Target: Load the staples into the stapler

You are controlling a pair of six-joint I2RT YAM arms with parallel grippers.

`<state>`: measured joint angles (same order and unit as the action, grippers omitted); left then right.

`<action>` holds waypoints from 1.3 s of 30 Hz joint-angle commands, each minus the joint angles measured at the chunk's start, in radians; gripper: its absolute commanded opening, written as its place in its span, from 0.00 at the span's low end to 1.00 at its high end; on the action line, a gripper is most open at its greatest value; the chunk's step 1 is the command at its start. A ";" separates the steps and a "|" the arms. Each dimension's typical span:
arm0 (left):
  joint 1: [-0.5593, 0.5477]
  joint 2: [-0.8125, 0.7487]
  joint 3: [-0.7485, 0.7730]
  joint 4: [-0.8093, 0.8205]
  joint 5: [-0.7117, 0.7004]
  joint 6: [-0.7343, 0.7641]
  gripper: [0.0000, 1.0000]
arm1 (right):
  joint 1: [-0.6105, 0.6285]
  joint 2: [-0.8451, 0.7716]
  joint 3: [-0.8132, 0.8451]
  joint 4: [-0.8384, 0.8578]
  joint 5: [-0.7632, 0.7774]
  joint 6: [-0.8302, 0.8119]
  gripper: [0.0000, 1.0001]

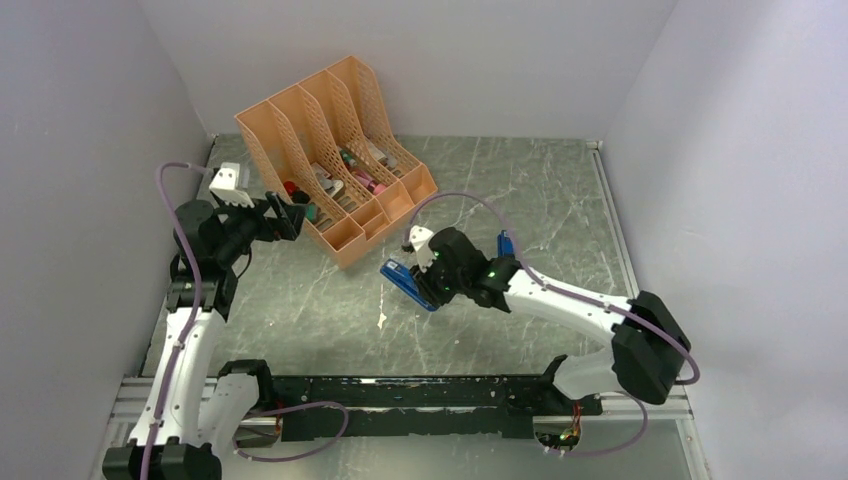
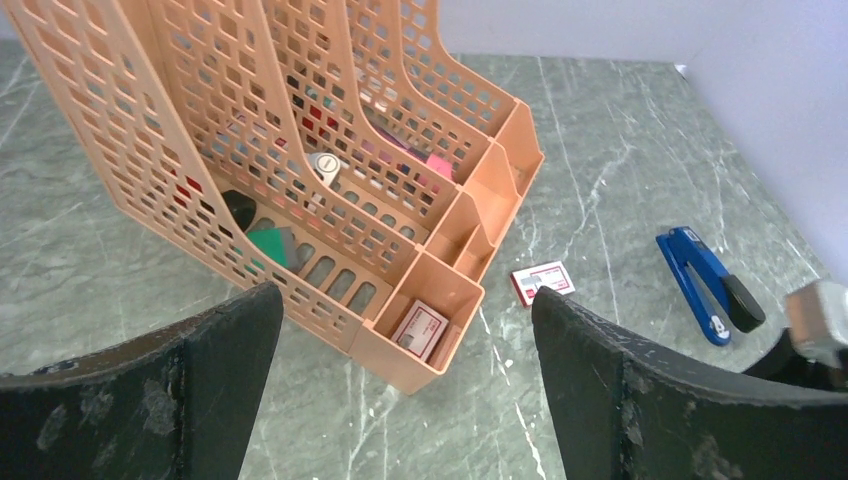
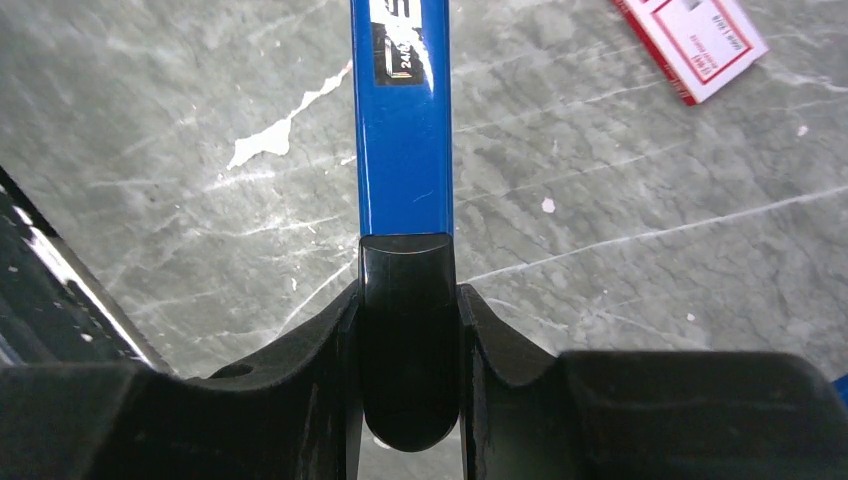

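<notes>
The blue stapler [image 1: 405, 283] with a black rear end lies out over the middle of the table. My right gripper [image 1: 437, 285] is shut on that black end, and in the right wrist view both fingers press its sides [image 3: 408, 290] while the blue arm [image 3: 402, 130] points away. In the left wrist view a second blue stapler [image 2: 695, 272] shows at the right. I cannot tell whether the held one rests on the table. My left gripper [image 1: 290, 220] hangs open and holds nothing, at the organiser's left side. The staples themselves are not in view.
An orange mesh file organiser [image 1: 340, 140] stands at the back left with assorted items in its slots. A white-and-red box [image 2: 420, 328] sits in its front corner compartment. Another such box [image 2: 541, 281] lies on the table between organiser and stapler, also in the right wrist view [image 3: 695, 40].
</notes>
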<state>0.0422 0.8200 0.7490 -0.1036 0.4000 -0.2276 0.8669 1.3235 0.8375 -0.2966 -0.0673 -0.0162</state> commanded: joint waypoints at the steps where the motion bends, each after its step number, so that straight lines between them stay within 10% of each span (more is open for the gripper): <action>1: -0.004 -0.042 -0.046 0.094 0.061 0.033 0.99 | 0.044 0.050 0.043 0.068 0.065 -0.064 0.03; 23: -0.004 0.001 -0.035 0.033 0.026 0.116 1.00 | 0.141 0.233 0.045 0.039 0.032 -0.267 0.04; 39: -0.005 0.014 -0.051 0.091 0.061 0.078 0.99 | 0.149 0.186 0.038 0.072 0.061 -0.265 0.43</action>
<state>0.0422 0.8345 0.7036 -0.0742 0.4160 -0.1364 1.0103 1.5616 0.8639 -0.2592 -0.0166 -0.2775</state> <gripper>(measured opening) 0.996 0.381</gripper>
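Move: The blue stapler is already gripped at its black rear end in the right hand. It is bound for a bare patch of table some 8 cm below, about 2 cm back and 2 cm to the left. The staple box lies about 14 cm ahead and 2 cm left; the white chip mark is 3 cm back and 12 cm left; the other stapler is 10 cm ahead and 20 cm right. From the left hand, the patch is roughly 12 cm back, 28 cm right and 25 cm down. The held stapler is lowered by the right hand about 6 cm to the bare table short of the staple box, drifting some 2 cm back and 2 cm left. On the way the wrist swings its nose nearly 20 degrees counter-clockwise and tips the fingers more steeply down; the hand then stays low, fingers still around the black end and only starting to ease. ##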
